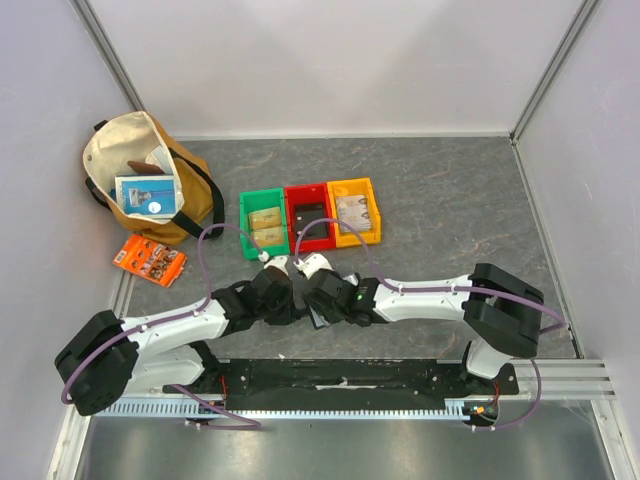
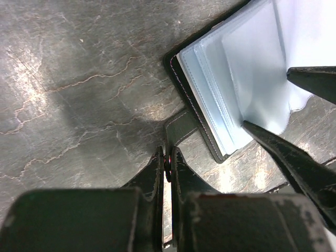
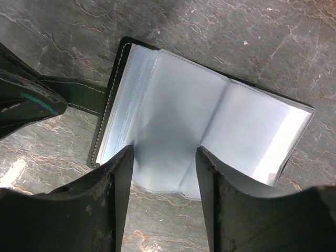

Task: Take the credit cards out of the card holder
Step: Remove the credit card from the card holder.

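Observation:
The card holder (image 3: 184,115) lies open on the grey stone-patterned table, its black rim framing pale blue-grey plastic sleeves. No credit cards show; they are hidden. My left gripper (image 2: 168,157) is shut on the holder's black strap tab (image 2: 179,128), just off the holder's corner (image 2: 231,89). My right gripper (image 3: 164,157) is open, its fingers (image 3: 123,173) straddling the near edge of a bowed sleeve leaf. From above, the left gripper (image 1: 283,298) and the right gripper (image 1: 318,300) meet mid-table and cover most of the holder.
Green (image 1: 264,222), red (image 1: 308,215) and orange (image 1: 354,210) bins stand in a row behind the grippers. A tan tote bag (image 1: 145,180) and an orange packet (image 1: 150,260) lie at the far left. White walls enclose the table.

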Tool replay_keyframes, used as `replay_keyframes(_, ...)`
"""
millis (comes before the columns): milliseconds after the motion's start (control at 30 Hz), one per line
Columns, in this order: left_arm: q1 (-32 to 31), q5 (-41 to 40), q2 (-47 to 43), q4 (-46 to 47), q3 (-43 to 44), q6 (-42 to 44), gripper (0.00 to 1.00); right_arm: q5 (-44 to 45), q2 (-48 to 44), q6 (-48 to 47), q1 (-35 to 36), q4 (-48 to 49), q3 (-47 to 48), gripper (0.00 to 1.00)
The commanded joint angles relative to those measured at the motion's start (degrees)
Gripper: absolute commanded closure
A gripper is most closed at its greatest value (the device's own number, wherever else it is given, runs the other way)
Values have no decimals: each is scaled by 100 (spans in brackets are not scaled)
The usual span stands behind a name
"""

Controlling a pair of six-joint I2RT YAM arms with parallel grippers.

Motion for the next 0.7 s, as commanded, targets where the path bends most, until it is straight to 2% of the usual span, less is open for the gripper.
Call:
replay_keyframes(0,-18,-238,-66,-84,22,1,98,130,-299,187,-94,-257,120,43)
replay_keyframes(133,-18,-282,-154,-198,-4,19,98,112,-554,267,-358,-380,5,42)
replay_keyframes(433,-18,-282,-347,-313,-48,28,98,709,-863,442,-1052,-818,-337,39)
replay_keyframes(533,-18,-185,-382,-234,-48,37,98,833,-775,460,-1079,-1152,-198,39)
replay_keyframes(667,-18,-45,-461,-67,-57,-68,98,588,-1020,355,-773,-979,48,37)
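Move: The card holder's right page lies about 5 cm to the right hand's right and 4 cm ahead, 1 cm lower. Its left page is just under the fingers, middle some 3 cm left and 2 cm ahead. The yellow bin sits far beyond, roughly 28 cm ahead and 6 cm right. From the left hand, which already pinches the strap, the right page is about 14 cm right and 6 cm ahead. The right fingertips come free of the left page's clear pocket, still half open. The hand lifts about 2 cm, then travels over the right page to the holder's right edge, some 8 cm right and 4 cm forward, sinking slightly late on and turning about 15 degrees clockwise. The left hand keeps its pinch on the strap and drifts about 1 cm left. ##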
